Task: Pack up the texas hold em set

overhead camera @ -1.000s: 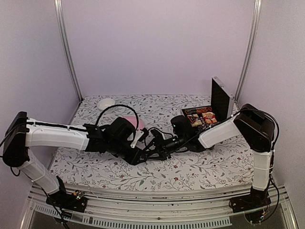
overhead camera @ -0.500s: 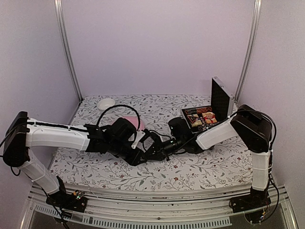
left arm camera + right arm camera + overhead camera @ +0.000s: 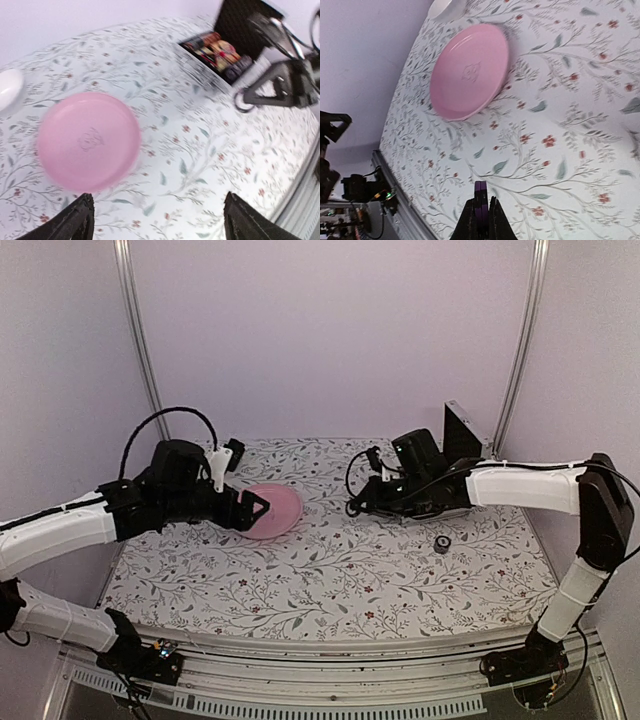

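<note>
The silver case [image 3: 459, 427] stands open at the back right, its lid upright and its tray mostly hidden behind my right arm. In the left wrist view the case [image 3: 238, 21] holds chip stacks [image 3: 220, 51] in its black lining. My right gripper [image 3: 353, 509] hangs over the table's middle, shut on a thin stack of purple poker chips [image 3: 480, 192], which stands on edge between the fingertips of that gripper [image 3: 480, 220]. A small dark chip stack [image 3: 441, 544] lies on the cloth right of centre. My left gripper [image 3: 258, 506] is open and empty beside the pink plate.
The pink plate [image 3: 272, 510] lies left of centre, empty; it also shows in the left wrist view [image 3: 88, 140]. A small white bowl [image 3: 8, 88] sits at the back left. Metal frame posts [image 3: 140, 340] stand at the back corners.
The two grippers met at the table's middle a second ago. Now the left one has opened and drawn back left, while the right one holds the purple chips and has moved toward the case.
</note>
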Controlling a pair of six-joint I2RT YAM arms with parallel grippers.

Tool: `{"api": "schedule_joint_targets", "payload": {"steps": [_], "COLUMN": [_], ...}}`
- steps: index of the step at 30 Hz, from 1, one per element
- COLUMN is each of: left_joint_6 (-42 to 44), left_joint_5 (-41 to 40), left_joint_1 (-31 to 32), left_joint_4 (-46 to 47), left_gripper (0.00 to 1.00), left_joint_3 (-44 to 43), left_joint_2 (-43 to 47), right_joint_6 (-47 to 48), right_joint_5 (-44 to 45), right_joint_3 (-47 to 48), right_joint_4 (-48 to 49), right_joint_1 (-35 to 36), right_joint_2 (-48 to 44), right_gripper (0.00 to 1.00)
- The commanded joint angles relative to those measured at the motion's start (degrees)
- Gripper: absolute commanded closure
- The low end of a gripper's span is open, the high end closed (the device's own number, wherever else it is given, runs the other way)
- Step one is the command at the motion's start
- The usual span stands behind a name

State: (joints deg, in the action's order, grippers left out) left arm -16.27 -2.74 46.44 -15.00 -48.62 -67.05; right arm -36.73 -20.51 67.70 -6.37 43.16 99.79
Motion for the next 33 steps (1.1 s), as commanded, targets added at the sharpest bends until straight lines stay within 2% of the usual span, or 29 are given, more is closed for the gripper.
{"api": "schedule_joint_targets", "payload": {"steps": [1, 5, 8, 16, 26, 33], "left_joint_6": [1.36, 4.42, 3.66, 10.10, 10.76, 10.65], "left_joint_5": [6.96, 14.87, 14.24, -4.29, 0.35, 1.28], "left_joint_1": [-17.13, -32.85, -39.58, -40.37, -40.35, -40.32], "left_joint_4": [-4.25, -9.85, -9.39, -2.21, -1.37, -1.21], "left_gripper": [0.10, 0.08, 0.09, 0.08, 0.08, 0.08], "left_joint_3": [-5.21, -12.92, -13.25, 0.27, 0.78, 1.06], "left_joint_2": [1.00, 0.11, 1.20, 11.41, 9.88, 9.72], "right_joint_6": [15.98, 22.47, 25.73, 29.74, 31.09, 31.63], "right_joint_5": [15.94, 17.91, 18.16, 19.53, 19.86, 24.13], "right_joint_3": [1.20, 3.49, 5.28, 9.02, 10.30, 11.15], "right_joint_4": [-16.14, -17.68, -17.46, -18.13, -19.03, -19.16], "right_joint_1": [-7.16, -14.04, -16.76, -19.03, -19.42, -19.40], "right_joint_2": [-3.93, -2.90, -0.29, 5.66, 9.00, 10.52], "right_gripper": [0.98, 0.98, 0.98, 0.98, 0.98, 0.98]}}
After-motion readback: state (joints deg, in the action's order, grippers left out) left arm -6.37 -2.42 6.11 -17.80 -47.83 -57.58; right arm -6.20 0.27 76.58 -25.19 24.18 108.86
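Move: The right hand holds the dark purple-edged chips; their free slot, in the near-left corner of the open case, lies about 13 cm ahead, 18 cm to the right and 12 cm below. The near chip row runs rightward from it, its middle some 7 cm farther right; the blue card box lies about 7 cm beyond the slot, and a small round stack about 10 cm nearer and 7 cm farther right than the slot. From the empty left hand, the slot is roughly 42 cm right, 16 cm ahead and 17 cm below. Keeping the purple-edged chips pinched in its shut fingers, the right hand sweeps about 18 cm right and 12 cm forward to the case, rolling some 35 degrees so that its fingers come to point mostly down, then sinks slowly over the empty near-left slot, about 7 cm lower in all. Meanwhile the left hand, empty and wide open, swings about 24 cm away to its left past the pink plate, first forward and up and then part of the way back and down, turning some 35 degrees counter-clockwise before it stops. ##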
